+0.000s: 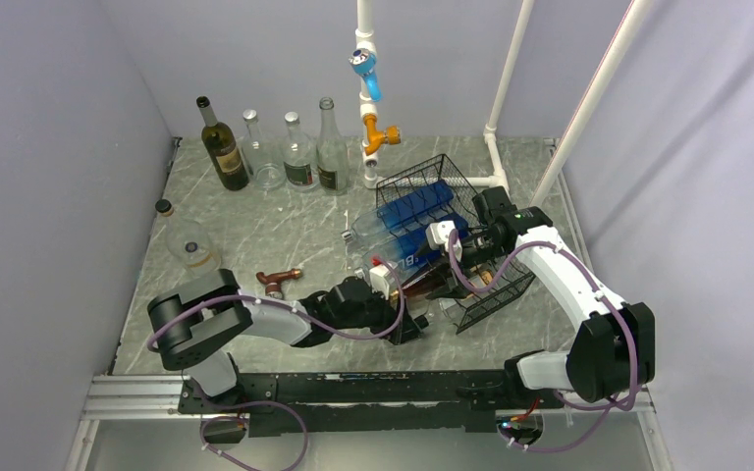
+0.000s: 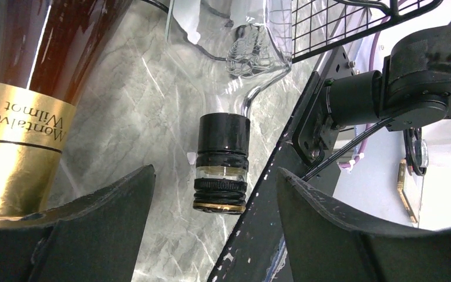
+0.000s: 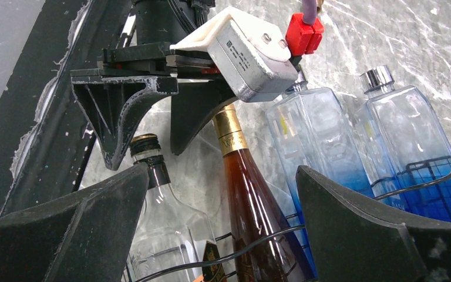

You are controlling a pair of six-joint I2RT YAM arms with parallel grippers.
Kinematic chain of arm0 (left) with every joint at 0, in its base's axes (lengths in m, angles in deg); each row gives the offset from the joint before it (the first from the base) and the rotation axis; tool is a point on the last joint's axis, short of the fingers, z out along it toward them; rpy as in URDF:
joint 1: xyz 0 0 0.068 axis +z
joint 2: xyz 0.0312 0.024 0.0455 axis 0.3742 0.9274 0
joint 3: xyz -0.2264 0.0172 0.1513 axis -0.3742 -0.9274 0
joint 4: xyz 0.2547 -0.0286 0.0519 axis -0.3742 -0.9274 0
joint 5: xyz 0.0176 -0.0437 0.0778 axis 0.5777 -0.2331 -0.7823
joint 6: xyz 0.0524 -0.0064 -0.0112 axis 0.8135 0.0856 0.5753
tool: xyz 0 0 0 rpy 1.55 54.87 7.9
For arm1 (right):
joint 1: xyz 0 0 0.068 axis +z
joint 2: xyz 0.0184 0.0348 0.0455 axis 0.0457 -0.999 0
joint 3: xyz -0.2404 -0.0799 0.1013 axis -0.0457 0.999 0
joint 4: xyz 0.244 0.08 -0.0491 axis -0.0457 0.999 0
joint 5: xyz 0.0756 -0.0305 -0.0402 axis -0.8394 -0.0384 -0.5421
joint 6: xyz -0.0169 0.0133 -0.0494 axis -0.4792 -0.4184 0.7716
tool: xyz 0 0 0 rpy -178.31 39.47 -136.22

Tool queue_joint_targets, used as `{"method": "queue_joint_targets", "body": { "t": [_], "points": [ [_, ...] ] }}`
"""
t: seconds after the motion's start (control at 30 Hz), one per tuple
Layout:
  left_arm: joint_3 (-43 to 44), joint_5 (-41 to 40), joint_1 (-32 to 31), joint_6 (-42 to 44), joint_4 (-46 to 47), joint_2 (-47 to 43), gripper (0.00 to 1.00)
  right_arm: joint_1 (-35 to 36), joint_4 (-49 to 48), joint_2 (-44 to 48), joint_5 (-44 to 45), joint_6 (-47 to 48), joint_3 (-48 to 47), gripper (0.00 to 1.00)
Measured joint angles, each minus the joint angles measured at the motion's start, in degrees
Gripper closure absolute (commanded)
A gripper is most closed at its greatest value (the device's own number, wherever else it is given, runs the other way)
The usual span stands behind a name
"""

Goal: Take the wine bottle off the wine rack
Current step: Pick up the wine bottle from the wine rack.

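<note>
The black wire wine rack sits tilted at centre right, with several bottles lying in it, necks pointing toward the arms. A brown wine bottle with a gold foil neck lies between a clear bottle and two blue square bottles. My left gripper is open, its fingers either side of the clear bottle's black cap and apart from it. In the top view the left gripper is at the rack's near corner. My right gripper is open above the rack, holding nothing.
Several upright bottles stand along the back left. A white pipe frame rises behind the rack. A brown tap and a clear bottle with a black cap are at left. A black rail runs beside the left gripper.
</note>
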State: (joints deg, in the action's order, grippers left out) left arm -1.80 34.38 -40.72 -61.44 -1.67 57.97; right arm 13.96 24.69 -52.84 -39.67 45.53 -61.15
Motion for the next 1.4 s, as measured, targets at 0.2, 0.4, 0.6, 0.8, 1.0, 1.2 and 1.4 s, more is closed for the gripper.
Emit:
{"method": "queue_joint_targets", "body": {
  "t": [0.2,0.4,0.6,0.8,1.0,1.2,1.4],
  "points": [
    [1.07,0.44,-0.02,0.02,0.07,0.81,0.26,0.0,0.0,-0.04,0.0,0.22,0.0,0.0],
    [2.51,1.57,-0.02,0.04,0.9,2.71,0.31,0.0,0.02,-0.39,0.11,0.26,0.0,0.0],
    [2.62,2.05,-0.02,0.15,1.01,3.43,0.34,0.0,0.02,-0.39,0.26,0.33,0.0,0.0],
    [2.73,2.43,-0.02,0.17,1.05,3.65,0.37,0.0,0.02,-0.39,0.63,0.37,0.02,0.0],
    [3.67,2.86,-0.02,0.2,1.09,4.57,0.39,0.0,0.02,-0.39,1.01,0.37,0.02,0.0],
    [4.24,3.3,-0.02,0.2,1.25,4.63,0.41,0.0,0.02,-0.39,1.03,0.37,0.02,0.0],
    [4.42,3.39,-0.02,0.2,1.29,5.25,0.44,0.0,0.02,-0.39,1.03,0.37,0.02,0.0]
  ]
}}
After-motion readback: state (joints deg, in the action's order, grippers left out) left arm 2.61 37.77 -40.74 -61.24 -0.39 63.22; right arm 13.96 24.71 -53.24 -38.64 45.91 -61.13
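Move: The wine bottle's black-capped neck (the clear bottle) is about 3 cm to the right of my left hand, 1 cm farther out and roughly 2 cm lower, already between my finger lines. The amber bottle's gold neck lies some 6 cm ahead and 2 cm to the left of that hand, and the rack's near corner about 12 cm to the right, level with it. From my right hand the black cap is roughly 6 cm back, 4 cm left and 12 cm down. I ease my left hand about 2 cm to the right, along the neck of the clear wine bottle and towards its body, keeping its height and its slanted, rightward-pointing attitude. As it goes I narrow the fingers steadily around the black cap, from about four-fifths open to a bit over half, without yet shutting on it. ##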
